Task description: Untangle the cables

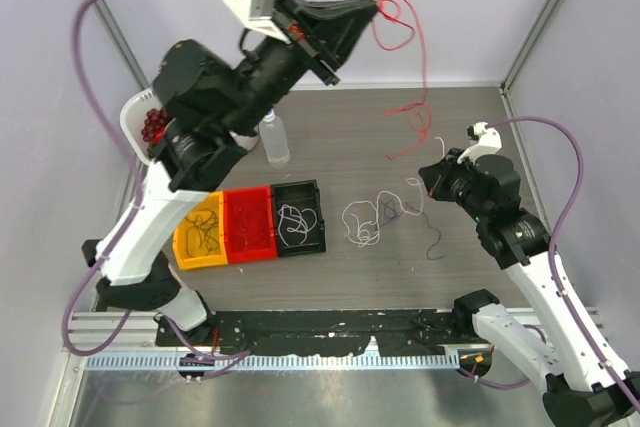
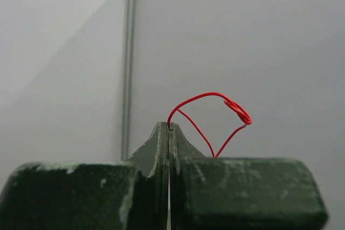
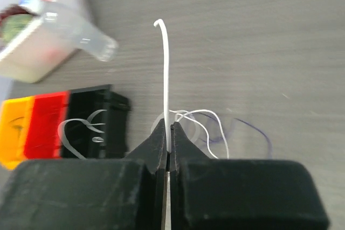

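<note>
My left gripper is raised high at the back, shut on a red cable that hangs from it in loops above the table; in the left wrist view the red cable loops out from the shut tips. My right gripper is well above the table, shut on a white cable whose free end sticks up past the tips. A white cable tangle and a dark purple cable lie on the table below it.
Three bins stand in a row: orange with dark wires, red, and black with a white cable in it. A clear plastic bottle stands behind them. A white container of red things is at the far left.
</note>
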Motion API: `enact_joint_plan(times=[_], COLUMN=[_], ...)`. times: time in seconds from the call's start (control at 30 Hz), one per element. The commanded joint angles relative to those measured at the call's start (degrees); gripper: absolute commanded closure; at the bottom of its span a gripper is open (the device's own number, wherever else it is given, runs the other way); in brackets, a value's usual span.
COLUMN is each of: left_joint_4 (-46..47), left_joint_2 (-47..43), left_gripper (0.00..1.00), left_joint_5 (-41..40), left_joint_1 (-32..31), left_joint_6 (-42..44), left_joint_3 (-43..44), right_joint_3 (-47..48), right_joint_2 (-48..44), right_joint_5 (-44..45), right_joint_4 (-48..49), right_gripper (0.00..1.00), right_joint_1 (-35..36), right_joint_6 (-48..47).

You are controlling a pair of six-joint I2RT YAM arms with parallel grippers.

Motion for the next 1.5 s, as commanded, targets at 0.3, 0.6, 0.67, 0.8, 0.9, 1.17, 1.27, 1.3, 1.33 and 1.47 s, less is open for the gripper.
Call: enact_joint_plan(times=[0.3,0.6,0.67,0.8,0.9,1.17,1.27,1.3,1.33,1.47], left_joint_4=[-12.1,-13.4,-13.4,-13.8,-14.4,-14.5,-13.7,-13.6,-13.4,-15.2], left_joint_2=[-16.1,-28.9,-31.0,-34.1,-35.4,-34.5,-34.7,-34.9,-35.0,-35.9], left_gripper=[1.0,1.0,1.0,1.0,1.0,1.0,1.0,1.0,1.0,1.0], left_joint_5=[-21.7,-38.3,-40.6,-44.6,-45.0,-42.9,-43.9,-44.7,-45.6,-47.8], left_joint_1=[0.3,0.3,0.4,0.3,0.3,0.5,0.5,0.5,0.4,0.4], left_joint_6=[14.5,13.0,12.9,10.4,10.0,11.7,15.8,17.3,18.4,20.2], left_joint_3=[-15.2,-43.8,-49.3,-56.7,-57.2,-49.1,-46.8,-46.8,-47.0,-49.5], right_joint_3=[-2.2,-2.0,-1.6,-1.4,-1.5,-1.7,-1.6,-1.6,-1.7,-1.8], right_joint_2=[2.4,3.0,3.4,4.0,4.3,4.7,4.7,4.6,4.6,4.6], right_joint_5=[22.2,21.7,21.4,20.8,20.1,19.2,19.1,19.0,19.0,18.8], right_joint_4=[-8.5,-8.8,-8.8,-8.9,-9.0,-8.8,-8.8,-8.8,-8.9,-8.9], right_gripper=[0.99,0.99,0.99,0.99,0.99,0.99,0.99,0.99,0.99,0.99], right_joint_1=[0.2,0.3,0.2,0.2,0.1,0.2,0.2,0.2,0.2,0.2], right_joint_6=[0.1,0.1,0.3,0.4,1.0,1.4,1.5,1.5,1.4,1.4])
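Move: The left hand, high up with the red cable held, has the red bin about 24 cm to its left, 10 ahead and 65 below. The yellow bin is some 13 cm left of the red bin, the black bin 12 right of it. From the right hand, holding a white cable end, the white cable pile lies some 12 cm ahead, 8 left and 27 below; the purple cable is 12 ahead, 1 left. Left hand swings red cable left to the bins, 30 cm down, 8 up; right lowers white cable rightward. ##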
